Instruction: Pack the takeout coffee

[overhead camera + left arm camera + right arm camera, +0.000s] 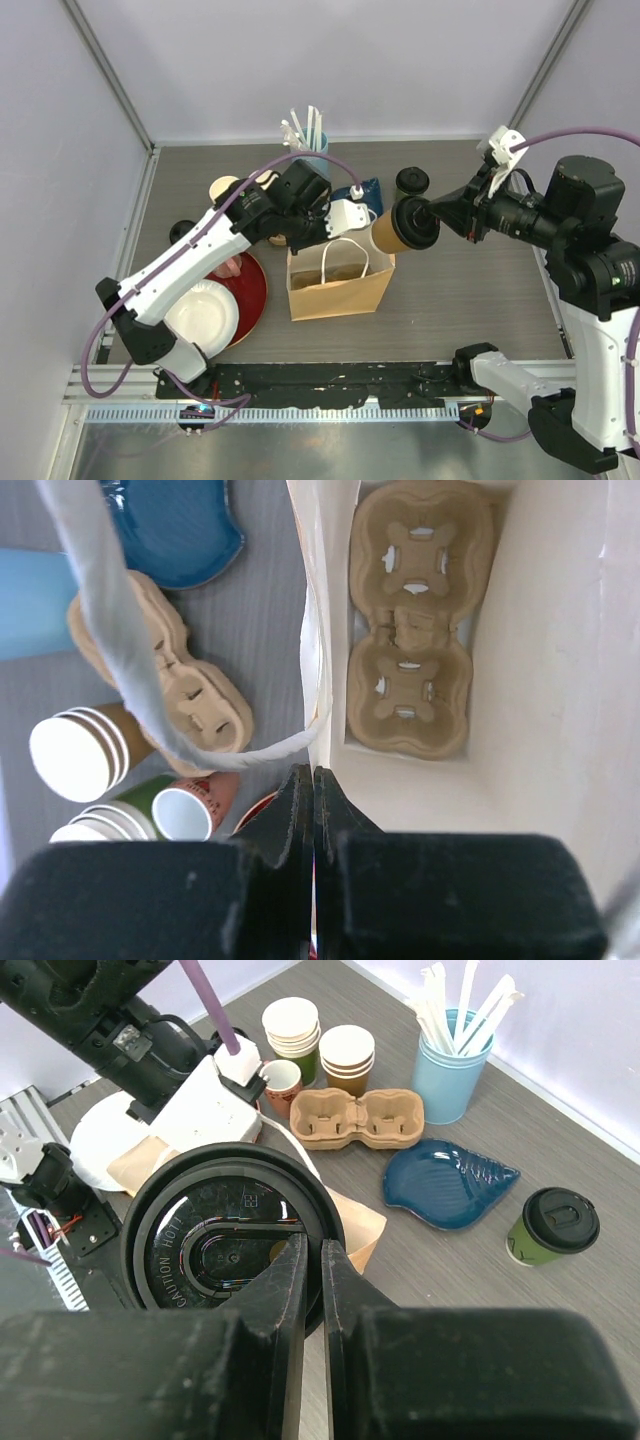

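Note:
The kraft-brown takeout coffee (pixel 392 229) hangs tilted on its side above the right end of the open paper bag (pixel 340 285). My right gripper (pixel 435 218) is shut on the rim of its black lid (pixel 215 1225). The green takeout coffee (pixel 553 1228) stands upright on the table behind the bag. My left gripper (pixel 313 775) is shut on the bag's far rim, with the thin paper wall between the jaws. A cardboard cup carrier (pixel 410 670) lies flat on the bag's bottom.
Behind the bag lie a spare cup carrier (pixel 360 1120), a blue shell dish (pixel 450 1175), a blue tumbler of straws (pixel 452 1080) and stacks of lidless cups (pixel 292 1025). A red plate (pixel 255 290) and a white plate (pixel 205 315) sit left of the bag.

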`<state>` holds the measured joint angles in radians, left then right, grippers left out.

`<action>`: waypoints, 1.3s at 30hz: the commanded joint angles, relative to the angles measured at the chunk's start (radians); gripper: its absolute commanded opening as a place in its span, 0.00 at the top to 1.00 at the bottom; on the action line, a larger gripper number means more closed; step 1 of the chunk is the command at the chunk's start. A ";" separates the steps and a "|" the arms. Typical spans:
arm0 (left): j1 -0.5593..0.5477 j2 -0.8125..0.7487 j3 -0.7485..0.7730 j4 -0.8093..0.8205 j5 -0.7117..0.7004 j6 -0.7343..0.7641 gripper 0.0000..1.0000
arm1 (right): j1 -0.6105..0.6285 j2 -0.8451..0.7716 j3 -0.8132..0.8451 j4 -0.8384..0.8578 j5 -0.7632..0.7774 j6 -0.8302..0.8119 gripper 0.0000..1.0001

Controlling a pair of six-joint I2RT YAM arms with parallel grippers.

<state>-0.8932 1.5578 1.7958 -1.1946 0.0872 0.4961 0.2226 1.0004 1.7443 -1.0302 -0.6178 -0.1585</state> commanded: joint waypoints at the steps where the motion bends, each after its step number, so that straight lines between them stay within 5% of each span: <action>1: -0.068 -0.045 0.054 0.010 -0.181 -0.011 1.00 | 0.014 -0.063 -0.012 0.042 -0.030 -0.010 0.99; 14: -0.230 -0.183 -0.162 0.268 -0.470 0.006 1.00 | 0.021 -0.198 -0.178 0.074 -0.011 -0.053 0.99; 23: -0.357 -0.326 -0.452 0.423 -0.592 -0.019 1.00 | 0.029 -0.275 -0.267 0.114 -0.082 -0.088 0.99; 39: -0.447 -0.373 -0.452 0.450 -0.707 -0.027 1.00 | 0.052 -0.342 -0.354 0.100 -0.111 -0.127 0.99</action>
<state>-1.3239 1.2350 1.3518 -0.8024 -0.5819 0.4965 0.2691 0.6765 1.4174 -0.9726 -0.7029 -0.2901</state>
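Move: The left hand already pinches the left end of the bag's far rim. The bag's mouth is centred about 4 cm back and 4 cm right of it, with the cup holder inside roughly 22 cm below. From the right hand, which already grips the lidded brown cup by its lid, the mouth is some 13 cm left, 2 cm back and 18 cm below; the green cup stands about 18 cm ahead, 3 cm right, 38 cm below, the blue dish 15 cm ahead, 9 cm left. The bag's pinched rim is drawn back about 4 cm and slightly up by the left hand, which rises, dips, then rises again while tilting some 30 degrees, fingers swinging forward. Meanwhile the brown cup, still held by its lid, travels about 7 cm back and 4 cm down beside the bag's right end, in steps: back, down, back again. The right wrist turns slightly counter-clockwise; both grippers keep their hold. ##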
